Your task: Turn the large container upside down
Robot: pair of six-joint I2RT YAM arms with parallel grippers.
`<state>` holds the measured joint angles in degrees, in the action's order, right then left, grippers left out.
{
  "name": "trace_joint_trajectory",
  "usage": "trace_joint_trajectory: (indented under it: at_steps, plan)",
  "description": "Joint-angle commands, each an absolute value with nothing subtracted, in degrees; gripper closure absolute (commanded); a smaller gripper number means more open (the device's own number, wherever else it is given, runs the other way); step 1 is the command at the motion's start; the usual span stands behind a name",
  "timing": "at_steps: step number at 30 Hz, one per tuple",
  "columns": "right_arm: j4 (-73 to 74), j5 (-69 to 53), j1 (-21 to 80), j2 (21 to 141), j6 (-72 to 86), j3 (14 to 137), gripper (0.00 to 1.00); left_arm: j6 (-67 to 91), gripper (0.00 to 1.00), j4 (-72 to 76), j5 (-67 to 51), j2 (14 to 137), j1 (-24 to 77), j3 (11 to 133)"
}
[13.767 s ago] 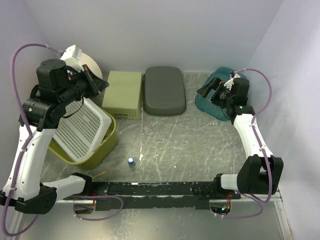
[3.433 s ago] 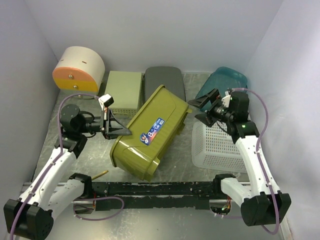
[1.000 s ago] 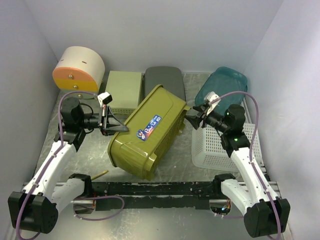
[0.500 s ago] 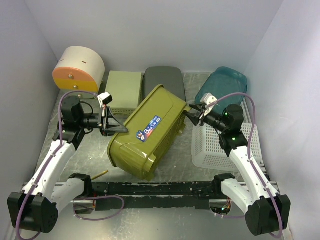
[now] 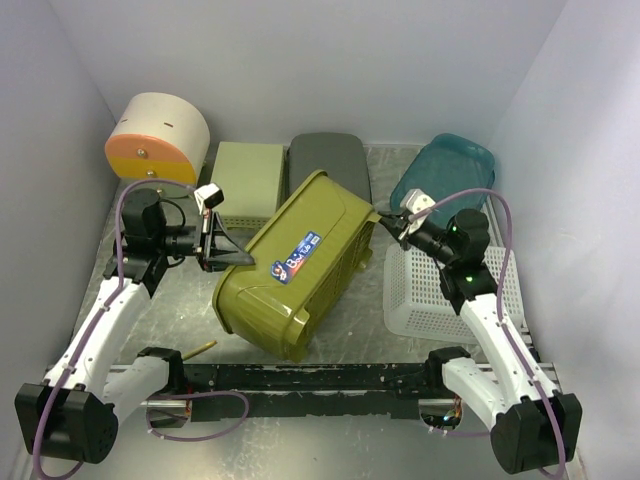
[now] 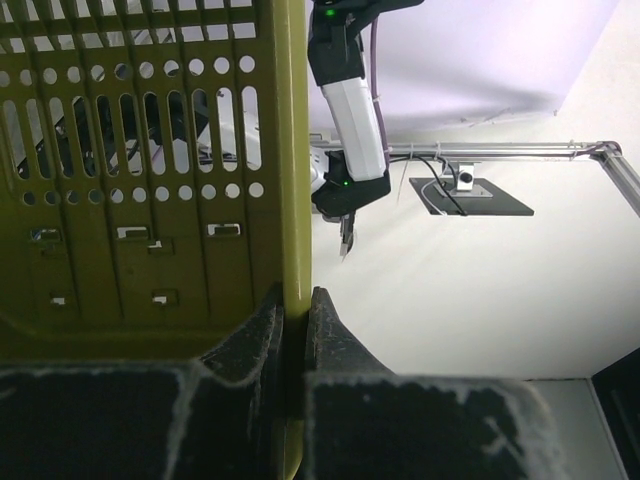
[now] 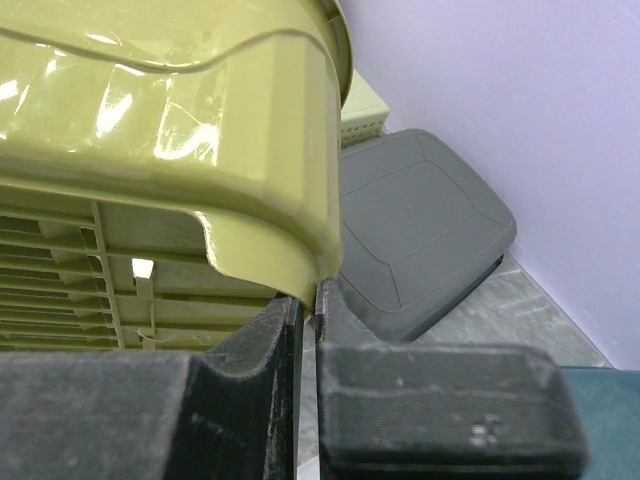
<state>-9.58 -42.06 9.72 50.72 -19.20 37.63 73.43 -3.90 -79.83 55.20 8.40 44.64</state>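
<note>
The large container (image 5: 300, 265) is an olive green slotted bin, tipped on its side with its bottom facing up and right and a blue label showing. My left gripper (image 5: 238, 260) is shut on its left rim; the left wrist view shows the thin green rim (image 6: 294, 150) pinched between the left gripper (image 6: 296, 302) fingers. My right gripper (image 5: 384, 222) is shut on a foot at the container's far right bottom edge. In the right wrist view the glossy container (image 7: 180, 130) curls down into the right gripper (image 7: 305, 300) tips.
A white slotted basket (image 5: 440, 295) sits under the right arm. Along the back stand a teal tub (image 5: 450, 165), a grey lid (image 5: 328, 160) (image 7: 420, 220), a pale green box (image 5: 245, 178) and a cream and orange drum (image 5: 155, 130). A small stick (image 5: 200, 348) lies at the front left.
My right gripper has moved left to the container's bottom edge and gone from open to shut on it. The left gripper has taken hold of the container's left rim; the container has gone from standing on the left to being held tipped in the middle.
</note>
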Motion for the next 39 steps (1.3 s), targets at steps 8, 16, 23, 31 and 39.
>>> trace_joint_trajectory:
  at_steps: [8, 16, 23, 31, 39]
  plan:
    - [2.10, -32.43, 15.80, 48.78, -1.69, 46.52, 1.00, 48.40, 0.45, -28.74, -71.69, 59.50, 8.44, 54.05]
    - [25.24, -8.13, 18.03, 58.91, 19.26, 62.67, 1.00, 37.72, 0.22, -45.49, -52.50, 62.47, 8.43, 66.79]
    - [31.74, 1.76, 20.72, 62.32, 29.08, 65.01, 1.00, 37.83, 0.19, -47.38, -41.90, 62.87, 8.36, 71.12]
    - [38.45, 8.38, 25.71, 63.52, 35.33, 66.09, 1.00, 39.16, 0.01, -47.77, -12.06, 57.44, 8.36, 79.87]
    - [41.57, 11.63, 30.77, 64.38, 36.11, 69.99, 1.00, 35.26, 0.01, -52.14, 1.73, 58.12, 8.37, 89.15]
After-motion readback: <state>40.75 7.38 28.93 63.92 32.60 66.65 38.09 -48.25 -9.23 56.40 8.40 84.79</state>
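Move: The large container hangs between my hands, its rim in my left fingers and a far right-hand edge in my right. Its middle lies about 11 cm right of my left hand, 5 ahead and 10 below; the light green box stands some 30 ahead, 3 left and 26 below. From my right hand the container's middle is 17 left, 9 back and 5 below, the white basket 19 right, 11 back, the grey case 20 ahead, 9 left, both over 20 below. I open my left fingers wide and let go of the container's rim, sweeping that hand about 11 cm forward, then left and up clear of it while its fingers swing round from pointing right to pointing forward. My right hand keeps its pinch, lifts about 3 cm, then sinks some 6, tipping down about 50 degrees and turning clockwise to roll the container over. ##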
